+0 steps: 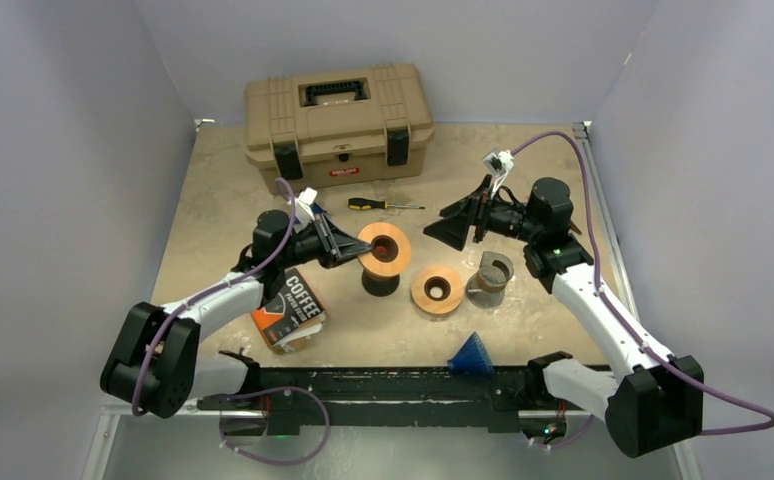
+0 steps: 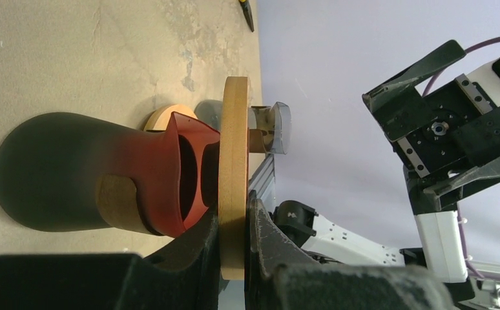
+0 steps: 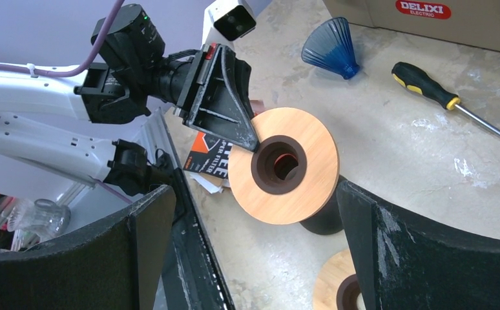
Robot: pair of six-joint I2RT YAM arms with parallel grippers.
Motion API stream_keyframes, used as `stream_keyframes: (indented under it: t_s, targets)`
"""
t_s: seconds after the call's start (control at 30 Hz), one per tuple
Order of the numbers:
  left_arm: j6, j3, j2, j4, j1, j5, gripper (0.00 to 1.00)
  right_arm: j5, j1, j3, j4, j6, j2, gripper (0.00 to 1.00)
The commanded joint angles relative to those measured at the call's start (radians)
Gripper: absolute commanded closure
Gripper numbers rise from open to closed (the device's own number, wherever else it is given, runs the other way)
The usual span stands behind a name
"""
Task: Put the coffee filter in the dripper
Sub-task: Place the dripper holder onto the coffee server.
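Observation:
My left gripper is shut on the wooden collar of a dripper. That dripper has a black-to-red cone body, standing upright with its dark wide end on the table. The collar and its dark hole face the right wrist camera. My right gripper hangs open to the dripper's right with nothing between its fingers. A blue pleated cone-shaped coffee filter lies at the table's near edge. A second wooden-collared dripper sits on the table.
A packet marked coffee paper filter lies under the left arm. A grey cup stands beside the second dripper. A tan toolbox is at the back, with a yellow-and-black screwdriver before it.

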Motion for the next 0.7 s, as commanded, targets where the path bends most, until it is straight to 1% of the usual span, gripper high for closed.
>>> stream_keyframes:
  t_s: [0.0,0.2,0.57,0.67]
  targets:
    - [0.106,0.035,0.006,-0.102,0.011,-0.038,0.88,0.016,-0.001,0.014,0.016,-0.008,-0.002,0.01]
    - [0.160,0.064,0.012,-0.175,0.011,-0.058,0.76,0.017,-0.001,0.018,0.015,-0.008,0.003,0.01]
    - [0.186,0.076,0.018,-0.199,0.011,-0.044,0.65,0.022,-0.001,0.018,0.015,-0.009,0.009,0.01]
    - [0.197,0.078,0.008,-0.211,0.011,-0.043,0.58,0.022,-0.001,0.019,0.018,-0.009,0.013,0.01]
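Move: Just to the right of the left hand, which still pinches the dripper holder by its rim, stands the coffee server: its axis some 4 cm right, level fore and aft, its middle about 8 cm below. Level with the server, the second wooden ring lies about 11 cm to its right and 2 cm nearer, and the coffee filter pack some 19 cm to its left and 6 cm nearer. From the right hand, the server is about 10 cm left, 1 cm ahead and 18 cm below. Easing its pinch on the dripper holder's rim, the left hand opens its fingers from nearly shut to somewhat over a third, one finger staying above the rim and one below. Meanwhile it sinks about 1 cm towards the server, with a slight roll of some 5 degrees that lifts its left side. ##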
